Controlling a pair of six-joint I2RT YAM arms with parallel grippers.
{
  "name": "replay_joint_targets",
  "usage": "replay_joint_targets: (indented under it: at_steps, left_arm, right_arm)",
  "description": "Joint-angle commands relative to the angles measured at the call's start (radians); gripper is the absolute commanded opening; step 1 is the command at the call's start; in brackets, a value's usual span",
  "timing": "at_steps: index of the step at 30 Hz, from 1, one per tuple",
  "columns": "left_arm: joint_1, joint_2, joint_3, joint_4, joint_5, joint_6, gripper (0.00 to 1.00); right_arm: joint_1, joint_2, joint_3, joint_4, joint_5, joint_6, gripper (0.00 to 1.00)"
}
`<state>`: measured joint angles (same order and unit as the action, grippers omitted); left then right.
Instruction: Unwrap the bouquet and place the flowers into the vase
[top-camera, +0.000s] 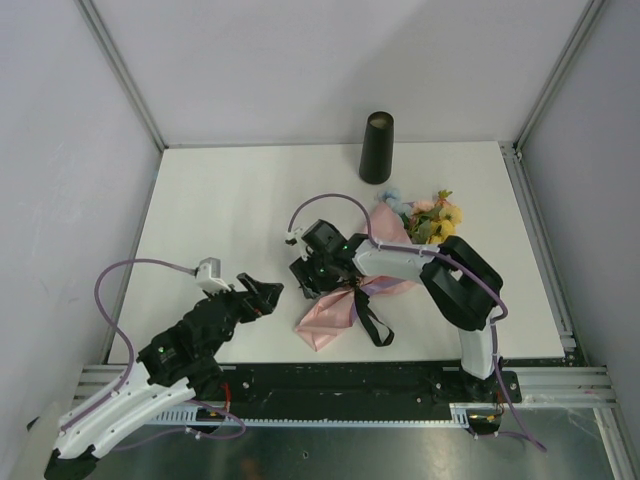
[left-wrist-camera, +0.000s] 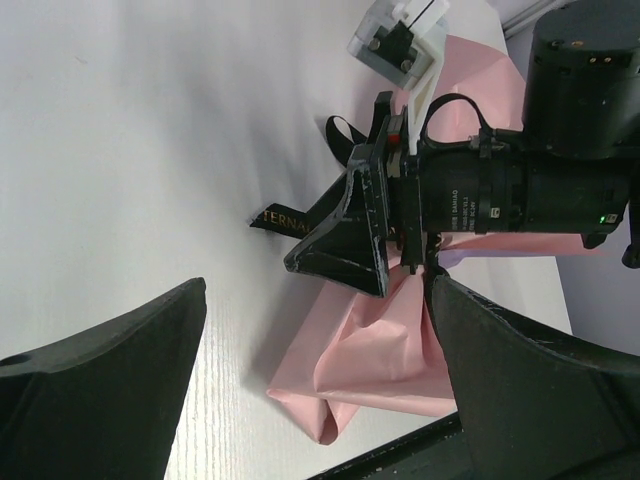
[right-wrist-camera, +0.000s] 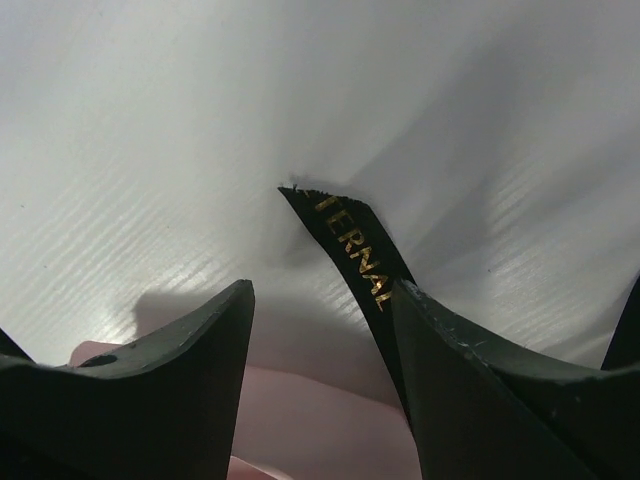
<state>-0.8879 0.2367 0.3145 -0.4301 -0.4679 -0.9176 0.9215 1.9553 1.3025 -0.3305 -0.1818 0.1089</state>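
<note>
The bouquet lies on its side on the table, its flowers (top-camera: 430, 215) pointing to the back right and its pink paper (top-camera: 328, 315) spread toward the near edge. A black ribbon (top-camera: 375, 325) trails over the paper. The black vase (top-camera: 376, 148) stands upright at the back. My right gripper (top-camera: 303, 280) hovers at the left edge of the paper, open, with the gold-lettered ribbon end (right-wrist-camera: 355, 255) lying along its right finger (right-wrist-camera: 490, 380). My left gripper (top-camera: 270, 298) is open just left of it, facing the pink paper (left-wrist-camera: 390, 350) and the right gripper (left-wrist-camera: 340, 245).
White walls with metal posts enclose the table on three sides. A purple sheet (top-camera: 385, 285) shows under the right arm. The black base rail (top-camera: 350, 385) runs along the near edge.
</note>
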Motion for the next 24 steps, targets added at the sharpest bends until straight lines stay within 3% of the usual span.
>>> replay_joint_targets:
  at_steps: [1,10,20,24]
  left_arm:
    - [-0.002,-0.016,0.02,0.002,-0.022,-0.004,0.99]
    - [-0.004,-0.045,0.038,-0.004,-0.03,0.041,0.99]
    - [-0.002,-0.019,0.046,-0.01,-0.044,0.042,1.0]
    - [-0.002,-0.012,0.04,-0.01,-0.049,0.036,1.0]
  right_arm:
    - [0.023,-0.017,-0.005,-0.01,0.046,-0.053,0.64]
    - [0.012,0.043,-0.004,0.012,0.083,-0.038,0.6]
    - [-0.022,0.093,-0.005,0.031,0.172,-0.034,0.12]
    - [-0.023,0.065,-0.012,0.053,0.245,-0.014,0.01]
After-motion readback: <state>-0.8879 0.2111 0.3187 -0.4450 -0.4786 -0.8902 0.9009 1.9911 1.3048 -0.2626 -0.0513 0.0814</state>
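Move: The lettered black ribbon tail lies just under the right hand, where it will close about 3 cm ahead, 1 cm to the right and 2 cm below. The bow's knot is some 10 cm to the right and level with the hand front to back. The ribbon loop is about 8 cm ahead and 5 cm right, the lower pink wrapping about 6 cm back and 5 cm right. From the left hand, the ribbon tail is roughly 8 cm ahead, 8 cm right and 13 cm down. The right fingers come together on the lettered ribbon tail and seem to pinch it: the hand first settles slightly in place with the fingers still open, then sweeps about 3.5 cm forward across the tail, sinking roughly 1 cm in all and closing from over half open to nearly shut as it goes, with only a slight wrist tilt. ##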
